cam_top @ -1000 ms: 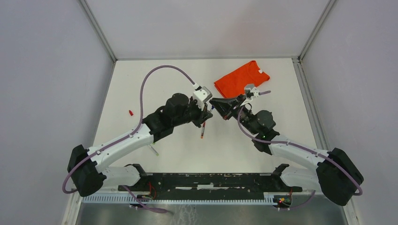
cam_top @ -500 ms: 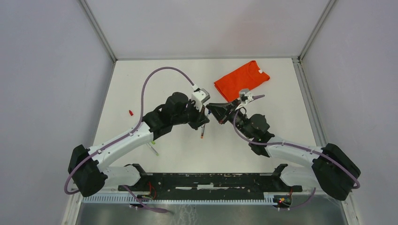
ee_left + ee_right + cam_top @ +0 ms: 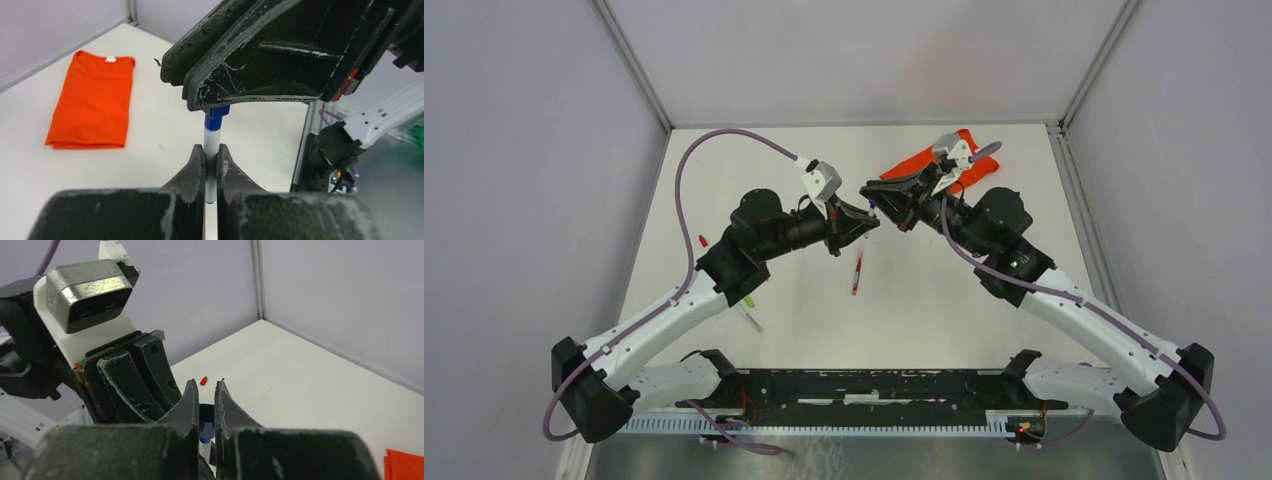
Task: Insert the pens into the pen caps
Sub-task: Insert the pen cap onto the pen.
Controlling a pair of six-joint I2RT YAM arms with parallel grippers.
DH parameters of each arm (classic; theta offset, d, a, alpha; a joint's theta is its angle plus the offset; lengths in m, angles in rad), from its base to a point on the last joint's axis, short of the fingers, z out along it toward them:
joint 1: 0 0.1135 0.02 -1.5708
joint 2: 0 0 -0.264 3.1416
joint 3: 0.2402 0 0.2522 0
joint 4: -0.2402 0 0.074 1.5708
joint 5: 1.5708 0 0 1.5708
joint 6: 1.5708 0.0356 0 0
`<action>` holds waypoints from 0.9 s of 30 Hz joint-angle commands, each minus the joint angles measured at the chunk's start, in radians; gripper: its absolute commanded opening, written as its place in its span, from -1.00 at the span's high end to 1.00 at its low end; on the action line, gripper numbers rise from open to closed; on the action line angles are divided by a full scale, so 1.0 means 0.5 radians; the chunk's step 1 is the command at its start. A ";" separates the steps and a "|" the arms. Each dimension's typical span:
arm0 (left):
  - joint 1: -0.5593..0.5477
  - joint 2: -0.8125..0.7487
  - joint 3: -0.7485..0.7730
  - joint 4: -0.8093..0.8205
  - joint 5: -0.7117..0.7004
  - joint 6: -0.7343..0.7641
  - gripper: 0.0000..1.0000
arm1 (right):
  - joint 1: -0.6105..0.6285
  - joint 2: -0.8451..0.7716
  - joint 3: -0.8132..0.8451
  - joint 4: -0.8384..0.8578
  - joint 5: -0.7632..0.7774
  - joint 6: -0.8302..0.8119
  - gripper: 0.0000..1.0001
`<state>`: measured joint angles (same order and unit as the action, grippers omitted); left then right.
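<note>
My left gripper (image 3: 210,149) is shut on the white barrel of a blue pen (image 3: 210,142), held upright above the table. The pen's top end sits in a blue pen cap (image 3: 217,112), which is pinched between the fingers (image 3: 260,60) of my right gripper (image 3: 204,390), also shut. In the right wrist view the blue cap (image 3: 203,419) shows between the jaws with the barrel below it. From above, the left gripper (image 3: 856,222) and the right gripper (image 3: 879,200) meet tip to tip. A red pen (image 3: 857,272), a green pen (image 3: 749,312) and a red cap (image 3: 703,241) lie on the table.
A folded orange shirt (image 3: 921,160) lies at the back right, partly under my right wrist; it shows flat in the left wrist view (image 3: 92,100). The red cap (image 3: 203,380) lies far off beyond the right jaws. Walls enclose the white table (image 3: 754,160).
Both arms have risen almost straight up, keeping pen and cap together at the fingertips. The pens and red cap on the table have not moved.
</note>
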<state>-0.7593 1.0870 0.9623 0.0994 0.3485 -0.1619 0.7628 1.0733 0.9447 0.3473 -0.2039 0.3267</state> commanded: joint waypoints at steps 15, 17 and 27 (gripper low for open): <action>0.018 -0.178 0.256 0.529 0.416 -0.251 0.96 | 0.012 -0.022 0.225 -0.769 -0.588 -0.321 0.98; 0.019 -0.184 0.267 0.534 0.431 -0.253 0.96 | 0.010 -0.026 0.213 -0.748 -0.659 -0.331 0.98; 0.018 -0.257 0.266 0.542 0.371 -0.224 0.96 | 0.010 -0.054 0.117 -0.710 -0.650 -0.155 1.00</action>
<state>-0.7586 1.0328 0.9882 0.1242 0.5636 -0.2195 0.7582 1.0218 1.0649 0.1905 -0.4713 0.2108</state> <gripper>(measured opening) 0.068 0.079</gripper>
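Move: The left hand already holds the white pen upright, and the blue cap in the right fingers is directly over it, about 6 cm above the left hand point. From the right hand, the pen's gripped middle is some 6 cm straight below. On the table, roughly 27 cm below the left hand, the red pen lies about 5 cm ahead and 2 cm to the left; the orange cloth is some 35 cm ahead and 18 cm to the right. Both hands draw back towards the bases together by about 5 cm and rise some 3.5 cm, the left keeping its pinch on the white pen's barrel and the right its pinch on the blue cap, with the cap still at the pen's upper end. As they travel the left hand turns clockwise and the right counter-clockwise, each a little over 10 degrees, so both sets of fingers swing towards the robot's side and the cap is turned against the pen about their nearly upright common line. ##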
